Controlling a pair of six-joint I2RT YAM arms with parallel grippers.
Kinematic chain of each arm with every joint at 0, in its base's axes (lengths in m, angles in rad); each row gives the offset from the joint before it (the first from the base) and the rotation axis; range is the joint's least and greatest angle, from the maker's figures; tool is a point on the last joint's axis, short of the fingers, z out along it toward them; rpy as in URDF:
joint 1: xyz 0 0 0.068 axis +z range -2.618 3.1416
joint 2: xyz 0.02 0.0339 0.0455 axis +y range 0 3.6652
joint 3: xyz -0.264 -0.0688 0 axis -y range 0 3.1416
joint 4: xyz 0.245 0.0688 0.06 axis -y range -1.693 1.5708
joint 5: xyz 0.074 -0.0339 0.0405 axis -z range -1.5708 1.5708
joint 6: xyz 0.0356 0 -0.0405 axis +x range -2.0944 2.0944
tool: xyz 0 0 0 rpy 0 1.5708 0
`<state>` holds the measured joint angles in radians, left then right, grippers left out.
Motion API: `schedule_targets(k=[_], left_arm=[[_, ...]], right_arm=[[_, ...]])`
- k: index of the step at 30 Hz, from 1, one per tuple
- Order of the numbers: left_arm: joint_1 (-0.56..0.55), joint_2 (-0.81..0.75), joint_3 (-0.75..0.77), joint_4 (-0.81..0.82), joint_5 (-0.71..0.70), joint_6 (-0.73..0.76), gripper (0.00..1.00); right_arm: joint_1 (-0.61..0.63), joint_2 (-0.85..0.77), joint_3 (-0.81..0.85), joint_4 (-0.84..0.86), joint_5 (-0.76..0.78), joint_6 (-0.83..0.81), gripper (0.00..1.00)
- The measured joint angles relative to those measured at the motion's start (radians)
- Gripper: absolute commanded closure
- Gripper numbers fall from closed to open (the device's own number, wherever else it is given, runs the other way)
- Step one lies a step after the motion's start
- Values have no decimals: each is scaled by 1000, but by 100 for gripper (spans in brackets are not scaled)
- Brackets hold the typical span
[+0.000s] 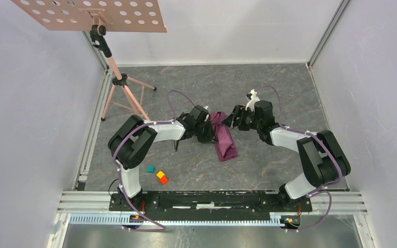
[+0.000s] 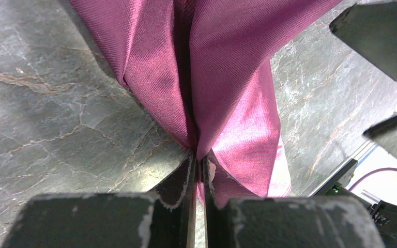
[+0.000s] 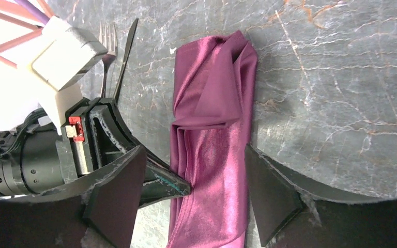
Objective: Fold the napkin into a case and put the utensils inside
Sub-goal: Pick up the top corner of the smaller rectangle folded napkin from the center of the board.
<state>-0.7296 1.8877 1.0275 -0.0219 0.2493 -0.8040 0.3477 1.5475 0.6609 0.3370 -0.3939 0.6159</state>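
The plum-purple napkin [image 1: 224, 137] lies folded into a long narrow strip on the grey marbled table. My left gripper [image 2: 199, 161] is shut on a pinch of its edge, and the cloth rises in folds from the fingertips [image 2: 186, 175]. In the top view the left gripper [image 1: 210, 133] sits at the strip's left side. My right gripper [image 3: 194, 199] is open and hovers at the napkin's right edge. The left gripper's dark fingertip [image 3: 170, 187] shows at the cloth's left edge. A fork [image 3: 106, 39] and a knife [image 3: 127, 49] lie side by side beyond it.
Teal [image 1: 150, 168], yellow [image 1: 160, 174] and orange [image 1: 164, 180] blocks lie near the front left. A pink tripod stand [image 1: 124, 92] with a perforated board stands at the back left. White walls close in the table on three sides.
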Motion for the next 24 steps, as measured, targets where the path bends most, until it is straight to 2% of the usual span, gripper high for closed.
schedule_targets(k=[8, 16, 18, 22, 24], left_arm=[[0, 0, 0, 0, 0, 0, 89], [0, 0, 0, 0, 1, 0, 90], [0, 0, 0, 0, 1, 0, 90], [0, 0, 0, 0, 1, 0, 90], [-1, 0, 0, 0, 1, 0, 90]], right_arm=[[-47, 128, -18, 141, -62, 65, 36], [-47, 185, -14, 235, -100, 130, 33], [-47, 185, -14, 258, -102, 146, 37], [-47, 196, -14, 320, -104, 182, 52], [-47, 211, -14, 347, -103, 201, 53]])
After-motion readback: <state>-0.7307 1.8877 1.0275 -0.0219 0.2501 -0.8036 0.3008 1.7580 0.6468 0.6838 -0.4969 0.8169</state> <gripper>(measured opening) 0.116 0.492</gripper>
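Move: The napkin's loose top corner lies some 3 cm ahead of the right hand, 4 cm to its left and 4 cm below. The left gripper's pinch on the napkin edge is about 7 cm back, 5 cm left and 6 cm below the right hand; the knife lies some 20 cm left and 4 cm back of that hand. From the left hand, the corner is about 8 cm ahead and 2 cm right. Right hand eases 3 cm forward, dipping midway, fingers narrowing around the napkin's corner while the left keeps pinching. ##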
